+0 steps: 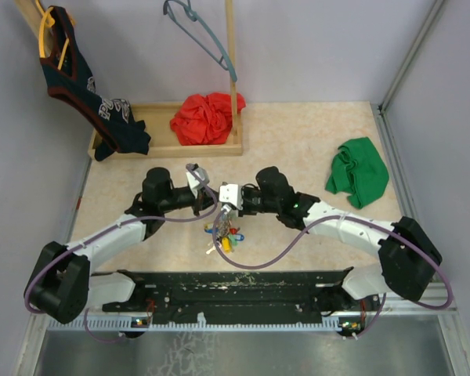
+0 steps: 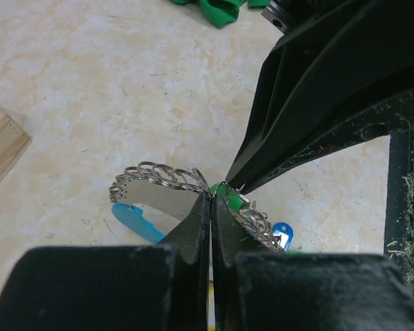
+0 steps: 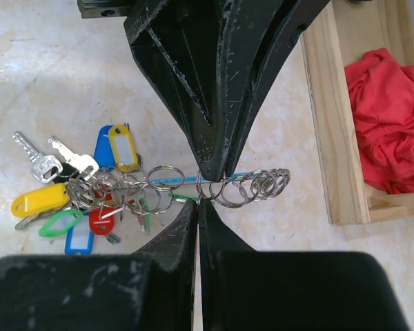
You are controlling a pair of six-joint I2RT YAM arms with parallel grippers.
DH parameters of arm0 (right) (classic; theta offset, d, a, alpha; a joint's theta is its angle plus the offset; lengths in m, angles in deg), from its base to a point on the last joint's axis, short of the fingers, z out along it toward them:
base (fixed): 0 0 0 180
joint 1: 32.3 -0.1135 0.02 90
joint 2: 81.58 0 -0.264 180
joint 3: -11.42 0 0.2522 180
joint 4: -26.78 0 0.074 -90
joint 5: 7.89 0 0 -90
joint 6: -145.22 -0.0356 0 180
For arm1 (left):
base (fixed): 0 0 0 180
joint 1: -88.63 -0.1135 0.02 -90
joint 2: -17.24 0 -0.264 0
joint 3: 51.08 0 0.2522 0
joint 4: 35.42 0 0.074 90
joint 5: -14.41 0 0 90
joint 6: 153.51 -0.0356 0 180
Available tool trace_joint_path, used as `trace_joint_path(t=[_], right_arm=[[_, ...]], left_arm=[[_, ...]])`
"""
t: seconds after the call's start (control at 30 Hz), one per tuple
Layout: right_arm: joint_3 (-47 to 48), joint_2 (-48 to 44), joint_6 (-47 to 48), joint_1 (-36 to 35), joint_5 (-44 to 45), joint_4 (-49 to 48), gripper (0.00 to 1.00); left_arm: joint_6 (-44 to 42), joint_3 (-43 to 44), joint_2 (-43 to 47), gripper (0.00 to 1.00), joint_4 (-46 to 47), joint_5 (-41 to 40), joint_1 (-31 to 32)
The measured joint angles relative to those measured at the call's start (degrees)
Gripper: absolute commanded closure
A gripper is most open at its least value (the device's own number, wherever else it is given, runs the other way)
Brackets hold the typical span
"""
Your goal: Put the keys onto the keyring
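The keyring (image 3: 172, 181) hangs edge-on between my two grippers, with several small split rings (image 3: 262, 185) threaded along its thin wire. Its light-blue section (image 2: 134, 219) shows below the rings. A bunch of keys (image 3: 76, 200) with yellow, green, red and blue tags lies at its left end, and shows in the top view as keys (image 1: 222, 235). My left gripper (image 2: 212, 195) is shut on the keyring wire. My right gripper (image 3: 198, 201) is shut tip to tip against it, pinching the small ring of a green-tagged key (image 2: 231, 195).
A wooden tray (image 1: 172, 150) at the back holds a red cloth (image 1: 207, 117). A green cloth (image 1: 359, 171) lies at the right. A dark garment (image 1: 86, 94) and a grey-blue hanger (image 1: 200, 31) hang above the tray. A black rail (image 1: 235, 286) runs along the near edge.
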Motion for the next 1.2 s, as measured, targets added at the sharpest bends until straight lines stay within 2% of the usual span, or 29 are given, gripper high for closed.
trace_joint_path(t=[0.27,0.53,0.67,0.8,1.0,1.2], right_arm=[[-3.1,-0.8,0.8,-0.2,2.6,-4.6,1.00],[-5.2,-1.6,0.8,-0.5,4.1,-8.7,1.00],[-5.2,-2.9,0.9,-0.6,4.3,-8.5,1.00],[-5.1,-4.3,1.7,-0.5,4.5,-6.5,1.00],[-4.0,-4.3,3.7,-0.3,3.6,-0.6,1.00],[-0.9,-4.3,5.7,0.0,2.2,4.5,1.00]], left_arm=[[7.3,-0.2,0.0,1.00,2.6,-3.7,0.4],[17.8,-4.9,0.5,0.99,12.7,-8.6,0.7],[19.5,-6.6,0.5,0.78,17.3,-9.2,0.8],[17.4,-7.1,0.5,0.71,19.8,-8.9,0.7],[9.2,-7.8,1.2,0.63,20.8,-7.7,-0.1],[-1.1,-7.7,1.8,0.57,17.6,-1.3,-0.3]])
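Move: My shut left fingertips still pinch a wire ring of the keyring. That ring is about 1 cm ahead and 1 cm left of my right fingertips, which are shut on the same coil. The green tag is right by both, some 1 cm back, 2 cm right and 1 cm below my left tips. The bunch of tagged keys lies roughly 8 cm back, level sideways and 8 cm lower; the coil's far end is about 4 cm ahead, 1 cm lower. I let go of the wire ring with my left hand: I ease it up about 2 cm with a little forward, tilting its fingertips up some 10 degrees, then open the fingers not quite halfway as the wrist rolls back and the hand starts drawing back. My right hand stays shut on the coil by the green tag, goes forward a little, then back and about 2 cm rightward, away from my left fingers. ##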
